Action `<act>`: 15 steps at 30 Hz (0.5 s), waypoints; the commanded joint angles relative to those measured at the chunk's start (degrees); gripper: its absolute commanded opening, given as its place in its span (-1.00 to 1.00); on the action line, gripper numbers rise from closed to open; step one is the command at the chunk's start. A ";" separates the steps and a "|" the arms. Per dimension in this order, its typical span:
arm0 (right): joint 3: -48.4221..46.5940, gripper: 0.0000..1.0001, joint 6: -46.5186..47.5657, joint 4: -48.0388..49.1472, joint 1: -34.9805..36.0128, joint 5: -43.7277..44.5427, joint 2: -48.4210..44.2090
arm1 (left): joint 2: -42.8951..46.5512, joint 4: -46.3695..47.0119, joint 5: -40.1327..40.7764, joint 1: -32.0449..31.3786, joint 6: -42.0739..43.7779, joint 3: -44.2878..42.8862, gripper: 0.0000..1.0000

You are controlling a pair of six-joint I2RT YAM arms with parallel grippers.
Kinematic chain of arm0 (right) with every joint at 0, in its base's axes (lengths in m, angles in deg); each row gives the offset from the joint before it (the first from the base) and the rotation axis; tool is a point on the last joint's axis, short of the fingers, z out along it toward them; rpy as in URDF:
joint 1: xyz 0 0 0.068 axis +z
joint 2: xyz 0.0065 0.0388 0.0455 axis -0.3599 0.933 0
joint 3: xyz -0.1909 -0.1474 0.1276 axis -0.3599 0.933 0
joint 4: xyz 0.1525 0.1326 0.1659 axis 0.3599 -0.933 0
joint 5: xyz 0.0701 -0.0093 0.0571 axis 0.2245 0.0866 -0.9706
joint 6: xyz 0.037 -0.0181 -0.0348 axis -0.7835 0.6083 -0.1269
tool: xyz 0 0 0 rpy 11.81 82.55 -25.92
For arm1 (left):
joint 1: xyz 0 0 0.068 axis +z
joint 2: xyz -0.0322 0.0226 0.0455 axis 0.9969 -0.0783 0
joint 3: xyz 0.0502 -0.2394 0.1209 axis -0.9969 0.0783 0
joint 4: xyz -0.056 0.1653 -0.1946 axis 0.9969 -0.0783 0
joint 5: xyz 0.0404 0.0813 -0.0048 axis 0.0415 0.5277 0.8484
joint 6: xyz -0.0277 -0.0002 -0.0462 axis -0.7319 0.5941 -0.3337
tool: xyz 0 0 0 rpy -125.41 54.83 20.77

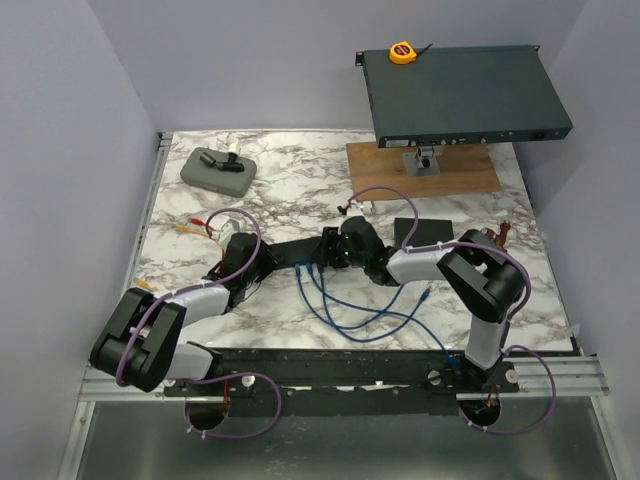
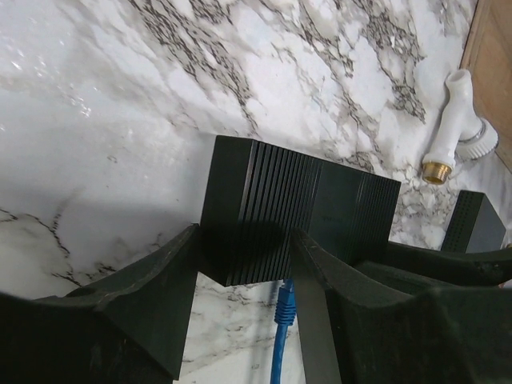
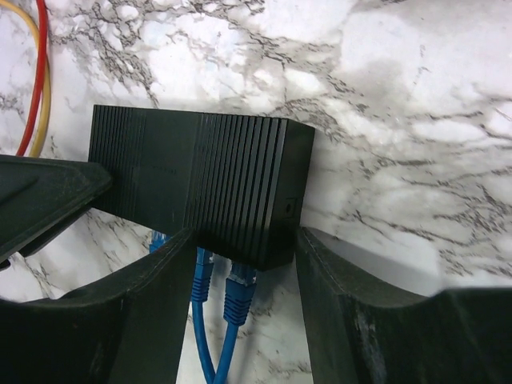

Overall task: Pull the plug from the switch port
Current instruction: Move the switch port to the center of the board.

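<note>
A small black ribbed switch (image 1: 300,250) lies mid-table with blue cables (image 1: 340,315) running from its near side. In the left wrist view my left gripper (image 2: 244,264) straddles one end of the switch (image 2: 296,200), its fingers (image 2: 160,304) against both sides, with one blue plug (image 2: 286,304) seated in a port beside the right finger. In the right wrist view my right gripper (image 3: 240,248) clamps the other end of the switch (image 3: 208,176). Two blue plugs (image 3: 238,298) sit in ports between its fingers. In the top view the two grippers, left (image 1: 262,262) and right (image 1: 338,248), face each other.
A large rack unit (image 1: 460,95) with a yellow tape measure (image 1: 402,52) stands on a wooden board (image 1: 420,172) at the back right. A grey case (image 1: 215,170) lies back left, a small black box (image 1: 415,232) beside the right arm. A white fitting (image 2: 456,120) and red and yellow wires (image 3: 36,80) lie nearby.
</note>
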 commanded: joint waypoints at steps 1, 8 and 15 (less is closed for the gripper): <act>5.59 0.08 -0.45 -1.20 0.57 -0.97 -2.68 | 0.92 0.44 -4.42 -3.30 -0.43 2.49 -0.05; 14.15 0.07 -3.67 1.01 0.57 -1.72 -8.97 | 6.31 0.37 -3.80 -5.91 -1.49 7.20 -0.05; 14.17 0.10 -3.46 -2.06 0.57 0.67 -13.47 | 15.38 -4.79 -0.79 -5.95 -2.25 8.57 -0.01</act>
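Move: The switch port lies between the two half-open hands. Its middle is about 6 cm right and 3 cm ahead of the left hand, a centimetre or so lower, and some 5 cm left and 2 cm ahead of the right. From the right hand, the blue plugs at the port's near edge are 3 cm left and 2 cm back, the white fitting 8 cm right and 11 cm ahead, and the flat black box 22 cm right and 5 cm ahead. With their half-open fingers at the port's two near corners, both hands draw back together and to the right, dragging the port along: each comes back about 5 cm, the right hand going about 4 cm right, the left only 2 and turning slightly clockwise. The right fingers come free of the near corner and end just behind it; the openings stay as they are. ##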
